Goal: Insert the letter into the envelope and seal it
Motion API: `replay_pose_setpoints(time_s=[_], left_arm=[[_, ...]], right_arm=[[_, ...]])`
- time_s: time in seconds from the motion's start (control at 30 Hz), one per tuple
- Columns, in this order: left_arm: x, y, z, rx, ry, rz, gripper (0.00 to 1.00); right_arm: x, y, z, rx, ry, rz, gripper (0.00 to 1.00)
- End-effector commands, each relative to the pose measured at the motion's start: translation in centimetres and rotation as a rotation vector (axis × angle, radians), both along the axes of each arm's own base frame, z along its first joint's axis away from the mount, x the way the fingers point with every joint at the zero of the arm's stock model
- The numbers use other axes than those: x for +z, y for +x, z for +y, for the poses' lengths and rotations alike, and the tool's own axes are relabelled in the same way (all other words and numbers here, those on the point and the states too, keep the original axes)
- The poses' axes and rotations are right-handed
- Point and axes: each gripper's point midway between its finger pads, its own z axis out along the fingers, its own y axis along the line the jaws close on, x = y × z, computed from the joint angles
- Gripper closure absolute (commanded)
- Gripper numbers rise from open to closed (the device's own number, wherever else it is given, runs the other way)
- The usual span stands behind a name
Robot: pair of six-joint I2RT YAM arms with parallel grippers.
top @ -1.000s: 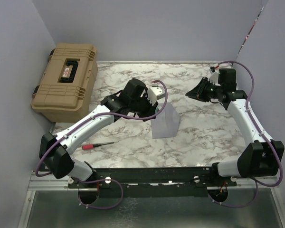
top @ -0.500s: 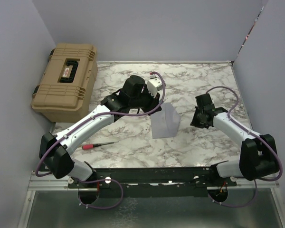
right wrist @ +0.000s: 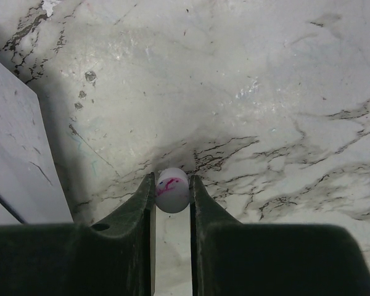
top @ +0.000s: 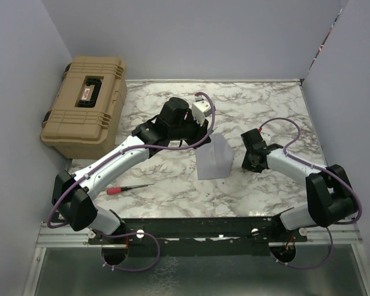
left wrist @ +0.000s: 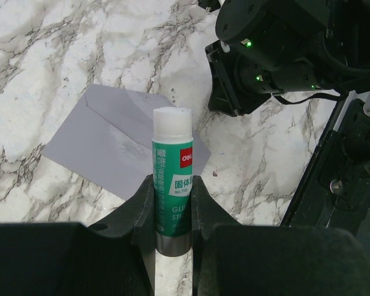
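Note:
The grey-lilac envelope (top: 214, 160) lies flat on the marble table (top: 271, 185), and the left wrist view shows its flap crease (left wrist: 105, 132). The letter is hidden. My left gripper (left wrist: 171, 185) is shut on a green glue stick (left wrist: 171, 145), whose bare white tip hangs high above the table. My right gripper (right wrist: 172, 180) hovers low over the table just right of the envelope's edge (right wrist: 12, 166). It is shut on a small round white cap (right wrist: 172, 192) with red marks. From above, the left gripper (top: 194, 128) is behind the envelope and the right gripper (top: 251, 163) is beside it.
A tan hard case (top: 86, 106) stands at the back left. A red-handled screwdriver (top: 127, 189) lies near the front left by the left arm. In the left wrist view the right arm's black wrist (left wrist: 271, 55) sits close beyond the envelope. Lilac walls enclose the table.
The right arm has come down, to just right of the envelope. The left wrist has shifted slightly towards the back. Both grips are unchanged.

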Motion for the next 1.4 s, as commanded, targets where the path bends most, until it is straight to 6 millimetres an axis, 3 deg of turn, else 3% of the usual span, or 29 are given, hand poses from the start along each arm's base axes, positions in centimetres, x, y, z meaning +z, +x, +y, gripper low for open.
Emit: replay_pose_setpoints(time_s=[0.0,0.43,0.67,0.77,0.9,1.07,1.2,1.37], left_arm=[[0.6,0.7,-0.1,0.023,-0.011,-0.023,1.0],[0.5,0.6,0.3,0.032,-0.006,-0.029,1.0],[0.6,0.5,0.3,0.031,-0.01,-0.03,1.0],[0.8,0.5,0.2,0.032,-0.014,-0.03,1.0],[1.6,0.7,0.0,0.043,-0.039,-0.031,1.0],[3.2,1.1,-0.7,0.085,-0.132,-0.016,1.0],[4.8,1.9,-1.3,0.134,-0.22,-0.012,1.0],[7.4,1.8,-2.3,0.114,-0.329,-0.015,1.0]], right_arm=[[-0.6,0.1,-1.1,-0.061,-0.071,-0.019,0.85],[-1.3,-0.7,-0.1,-0.051,-0.046,0.019,0.63],[-0.1,-0.5,0.5,-0.041,-0.021,0.011,0.58],[1.4,-0.1,0.4,-0.049,-0.023,-0.004,0.55],[5.8,0.5,0.0,-0.083,-0.012,-0.088,0.45],[13.3,1.0,-0.3,-0.109,0.051,-0.266,0.36],[20.5,2.4,3.8,0.07,0.283,-0.492,0.33],[31.3,1.1,11.0,0.392,0.696,-0.759,0.26]])
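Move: The right hand holds the glue cap over bare tabletop; the spot where it goes is straight below, only about 1 cm down. The envelope's middle lies some 18 cm to that hand's left and 6 cm farther out, with the flap's tip nearer, about 10 cm left and 7 cm ahead. From the left hand, holding the glue stick, the envelope is roughly 23 cm below, 6 cm right and 4 cm ahead; the table spot is about 24 cm right, 2 cm back and 24 cm down. Lowering the cap the last half centimetre onto the tabletop, the right hand opens its fingers and lets go, then rises fast by some 23 cm, drifting about 5 cm left as its fingers widen further and swing up to point outward. The left hand keeps its grip on the glue stick, nearly still, then late on lifts some 4 cm, tipping its fingers up about 10 degrees. ##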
